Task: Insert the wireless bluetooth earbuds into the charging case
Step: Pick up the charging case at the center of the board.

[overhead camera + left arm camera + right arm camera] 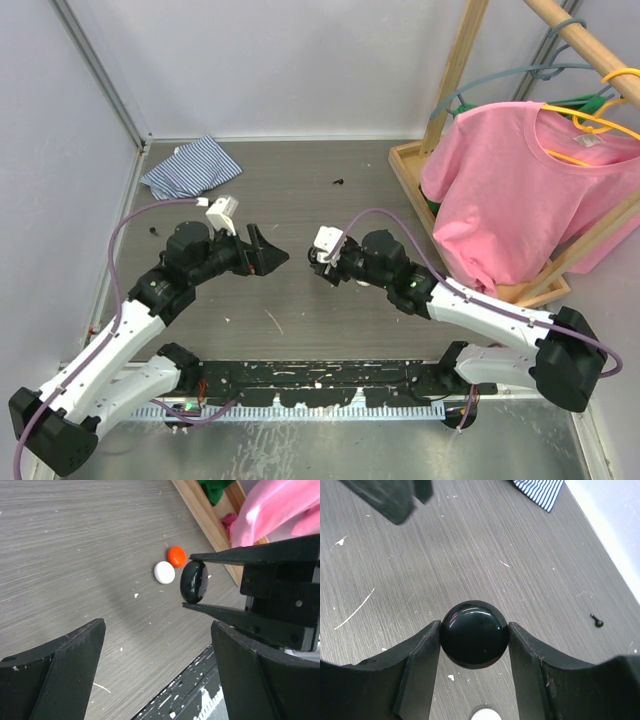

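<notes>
My right gripper (474, 627) is shut on a glossy black round charging case (474, 636), held on edge above the table. In the left wrist view the same case (194, 582) sits between the right gripper's thin fingers (235, 555). My left gripper (157, 630) is open and empty, facing the right gripper (318, 262) across a small gap. A white round case (164, 572) and a red one (176, 556) lie on the table beyond. One tiny black earbud (596, 621) lies alone on the table at the far side (340, 181).
A striped cloth (192, 168) lies at the back left. A wooden rack (408, 170) with a pink T-shirt (520, 190) on a hanger stands at the right. The black rail (320, 380) runs along the near edge.
</notes>
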Robot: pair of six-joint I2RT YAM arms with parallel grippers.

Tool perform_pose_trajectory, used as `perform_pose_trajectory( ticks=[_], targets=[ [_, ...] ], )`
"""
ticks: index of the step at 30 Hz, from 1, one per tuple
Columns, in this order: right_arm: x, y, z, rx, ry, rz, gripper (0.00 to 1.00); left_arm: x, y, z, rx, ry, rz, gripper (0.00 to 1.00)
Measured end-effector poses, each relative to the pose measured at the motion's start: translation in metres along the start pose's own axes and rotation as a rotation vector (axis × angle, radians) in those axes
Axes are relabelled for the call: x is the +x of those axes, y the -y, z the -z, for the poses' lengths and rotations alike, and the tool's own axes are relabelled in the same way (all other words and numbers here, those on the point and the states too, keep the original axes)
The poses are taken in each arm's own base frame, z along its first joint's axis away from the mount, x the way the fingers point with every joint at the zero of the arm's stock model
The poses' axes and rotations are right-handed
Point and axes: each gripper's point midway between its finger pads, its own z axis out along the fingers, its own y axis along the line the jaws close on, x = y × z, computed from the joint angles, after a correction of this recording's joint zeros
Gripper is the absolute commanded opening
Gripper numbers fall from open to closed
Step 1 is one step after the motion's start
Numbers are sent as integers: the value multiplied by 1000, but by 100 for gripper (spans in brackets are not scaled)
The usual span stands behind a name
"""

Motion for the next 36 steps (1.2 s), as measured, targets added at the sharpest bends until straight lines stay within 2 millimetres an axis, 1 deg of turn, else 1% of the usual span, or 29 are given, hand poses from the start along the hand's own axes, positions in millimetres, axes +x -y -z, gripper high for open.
perform_pose_trajectory(
  ticks=[2, 5, 12, 18, 23, 30, 33, 36],
  targets=[
    [-3, -6, 1, -17, 19, 42, 51, 2, 6, -3, 38, -5, 15, 81],
    [-8, -11, 0, -33, 45, 93, 50, 7, 14, -8, 105, -11, 38, 77],
    [-20, -19, 1, -46, 110, 199, 50, 21, 22, -18, 199, -55, 85, 70],
    [-33, -25, 3, -48, 158, 267, 50, 21, 32, -23, 266, -63, 112, 62],
    [-42, -26, 4, -33, 195, 304, 50, 24, 34, -30, 294, -70, 153, 53],
    [-39, -25, 5, -6, 188, 326, 50, 26, 37, -34, 348, -45, 204, 44],
    [-41, -24, 5, 7, 193, 329, 50, 26, 41, -34, 374, -25, 208, 41],
    [-42, -22, 5, 25, 200, 331, 50, 24, 44, -35, 392, 4, 205, 41]
  ],
)
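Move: The black charging case, already in the right fingers, is about 10 cm to the left gripper's right, roughly 2 cm farther out and 4 cm lower. From the right hand, the open left gripper is thus 10 cm left, 2 cm back and 4 cm up. On the board, some 17 cm below the right hand, the white disc is about 8 cm right and 2 cm back, the orange disc 13 cm right and level with it. Bring the left gripper about 6 cm to the right to the charging case, rolling its left side down some 20 degrees and closing its fingers to about half open as they reach the case's rim. Keep the right grip on the case and bring it up, back and left to meet them, about 5 cm in all, tipping its forward side up. ##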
